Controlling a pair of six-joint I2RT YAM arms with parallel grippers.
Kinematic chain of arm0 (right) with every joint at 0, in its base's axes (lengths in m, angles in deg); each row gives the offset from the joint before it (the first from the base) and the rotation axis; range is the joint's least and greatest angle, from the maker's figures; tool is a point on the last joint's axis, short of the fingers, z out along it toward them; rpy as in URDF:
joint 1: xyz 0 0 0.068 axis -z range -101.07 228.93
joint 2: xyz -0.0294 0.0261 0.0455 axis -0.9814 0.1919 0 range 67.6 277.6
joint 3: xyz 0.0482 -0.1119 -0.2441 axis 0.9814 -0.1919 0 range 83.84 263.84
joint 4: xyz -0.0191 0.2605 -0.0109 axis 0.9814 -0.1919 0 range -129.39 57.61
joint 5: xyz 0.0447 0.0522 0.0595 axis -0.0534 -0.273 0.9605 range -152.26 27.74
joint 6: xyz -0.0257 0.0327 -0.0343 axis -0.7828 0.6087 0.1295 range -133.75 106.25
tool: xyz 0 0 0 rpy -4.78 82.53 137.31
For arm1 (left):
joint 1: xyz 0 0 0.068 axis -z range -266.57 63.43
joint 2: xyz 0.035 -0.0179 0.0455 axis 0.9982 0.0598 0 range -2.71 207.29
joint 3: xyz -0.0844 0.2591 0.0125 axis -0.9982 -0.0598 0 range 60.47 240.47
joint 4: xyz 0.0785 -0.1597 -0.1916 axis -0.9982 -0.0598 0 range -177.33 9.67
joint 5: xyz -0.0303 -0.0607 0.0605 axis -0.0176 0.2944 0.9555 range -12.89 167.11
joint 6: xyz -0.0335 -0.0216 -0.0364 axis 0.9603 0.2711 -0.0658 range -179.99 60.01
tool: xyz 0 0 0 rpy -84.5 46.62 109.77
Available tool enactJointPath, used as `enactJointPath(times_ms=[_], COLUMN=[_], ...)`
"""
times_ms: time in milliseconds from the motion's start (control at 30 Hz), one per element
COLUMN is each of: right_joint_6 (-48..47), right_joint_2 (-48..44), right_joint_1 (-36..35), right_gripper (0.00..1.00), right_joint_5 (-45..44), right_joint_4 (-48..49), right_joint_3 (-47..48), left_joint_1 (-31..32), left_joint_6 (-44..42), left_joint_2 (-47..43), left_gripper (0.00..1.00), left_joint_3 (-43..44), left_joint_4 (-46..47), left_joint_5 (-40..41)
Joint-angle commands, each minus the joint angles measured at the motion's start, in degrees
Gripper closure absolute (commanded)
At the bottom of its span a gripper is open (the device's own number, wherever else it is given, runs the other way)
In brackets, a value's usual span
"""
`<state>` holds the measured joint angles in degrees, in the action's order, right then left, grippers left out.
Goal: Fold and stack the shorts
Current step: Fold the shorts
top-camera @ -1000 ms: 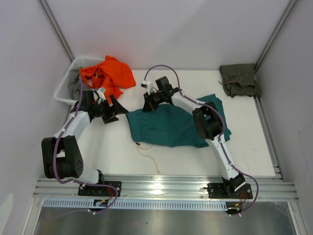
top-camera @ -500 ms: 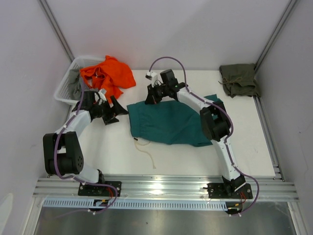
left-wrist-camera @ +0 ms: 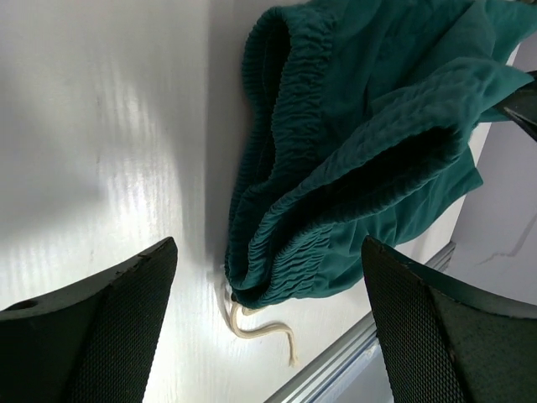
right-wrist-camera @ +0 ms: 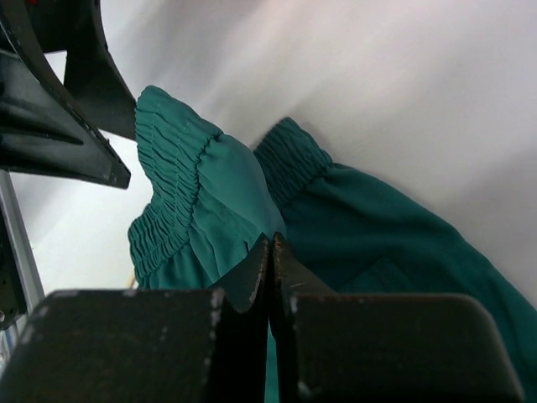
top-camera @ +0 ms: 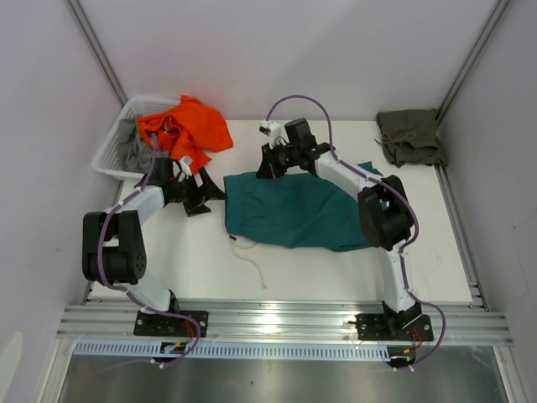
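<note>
The teal-green shorts (top-camera: 294,211) lie across the middle of the table, waistband to the left, with the off-white cord (top-camera: 252,264) trailing toward the near edge. My right gripper (top-camera: 268,164) is shut on the far corner of the waistband (right-wrist-camera: 210,189) and holds that fold raised; its tips (right-wrist-camera: 270,239) pinch the cloth. My left gripper (top-camera: 206,191) stands open just left of the waistband (left-wrist-camera: 277,210), its fingers (left-wrist-camera: 117,319) wide apart and touching nothing. The cord's end (left-wrist-camera: 260,326) shows between them. The olive-green shorts (top-camera: 409,136) lie folded at the far right corner.
A white basket (top-camera: 113,144) at the far left holds an orange cloth (top-camera: 186,126) that spills over its rim and a grey cloth (top-camera: 131,153). An aluminium rail (top-camera: 285,319) runs along the near edge. Walls close in both sides.
My right gripper has closed on the waistband's far corner and moved away and rightward, lifting it and dragging the shorts slightly right. My left gripper has edged right toward the waistband, still open.
</note>
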<state>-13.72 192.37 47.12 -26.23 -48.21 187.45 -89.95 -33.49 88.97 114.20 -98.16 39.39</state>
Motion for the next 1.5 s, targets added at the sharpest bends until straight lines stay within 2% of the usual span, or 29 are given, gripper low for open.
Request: enactJointPath(times_ms=[0, 233, 433, 867, 1133, 1233, 1267, 1300, 1333, 1400, 1433, 1467], right_joint_6=[1.81, 4.27, 3.92, 3.31, 3.57, 3.83, 3.83, 3.92, 4.01, 4.1, 4.19, 4.27], right_joint_2=[-3.48, -1.55, 2.75, 5.75, 5.66, 5.57, 5.66, 5.75, 5.75, 5.75, 5.75, 5.75], right_joint_1=[1.75, 3.51, 3.69, 3.95, 3.95, 3.95, 3.95, 3.95, 3.95, 3.95, 3.95, 3.86], right_gripper=[1.0, 1.0, 1.0, 1.0, 1.0, 1.0, 1.0, 1.0, 1.0, 1.0, 1.0, 1.0], right_joint_5=[-2.19, -5.44, -8.43, -8.52, -8.35, -8.17, -8.0, -7.91, -7.82, -7.91, -7.82, -7.91], right_joint_4=[3.33, 7.46, 7.46, 6.58, 6.67, 6.67, 6.67, 6.67, 6.67, 6.67, 6.67, 6.67], right_joint_3=[-4.36, -9.13, -8.6, -5.79, -5.35, -5.18, -5.18, -5.09, -5.09, -4.91, -4.91, -4.74], left_joint_1=[2.49, 5.83, 7.86, 11.46, 16.29, 17.7, 17.7, 17.7, 17.7, 17.62, 17.62, 17.53], left_joint_6=[0.13, 2.94, 4.52, 5.93, 10.84, 12.77, 13.48, 13.92, 14.28, 14.11, 13.84, 13.75], left_joint_2=[3.06, 4.65, 7.19, 15.1, 16.25, 15.46, 15.29, 15.11, 15.11, 15.46, 15.63, 15.81], left_gripper=[0.08, 0.06, 0.06, 0.05, 0.1, 0.21, 0.32, 0.39, 0.51, 0.63, 0.75, 0.79], left_joint_3=[2.51, 0.15, 0.67, 6.29, 5.86, 4.28, 3.58, 3.31, 3.39, 4.09, 4.53, 5.23], left_joint_4=[3.49, 14.47, 17.29, 12.9, 12.99, 14.74, 15.53, 15.97, 16.15, 15.63, 14.84, 14.58], left_joint_5=[0.18, -0.7, 1.85, 5.55, 13.36, 14.95, 15.04, 14.95, 15.04, 14.86, 14.86, 14.86])
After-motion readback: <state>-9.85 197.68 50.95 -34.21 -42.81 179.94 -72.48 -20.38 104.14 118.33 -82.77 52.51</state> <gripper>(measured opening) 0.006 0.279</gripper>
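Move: Just to the right of the open left fingers, about 5 cm across, 2 cm ahead and 6 cm below, stands the middle of the teal shorts' gathered waistband; its drawstring trails some 14 cm back and 9 cm right of that hand, with the orange cloth about 20 cm ahead and 8 cm left. The right hand, pinching the shorts' raised far edge, has its set-down spot roughly 11 cm below, 3 cm ahead and 5 cm right; the waistband's middle lies 12 cm to its left. Lowering the pinched far edge about 10 cm while carrying it 5 cm right and a little forward, the right hand turns slightly clockwise, then holds still with its fingers shut. The left hand reaches right some 9 cm, sinking 6 cm and easing forward, and near the end its wide-open fingers close on the waistband's bunched layers. ##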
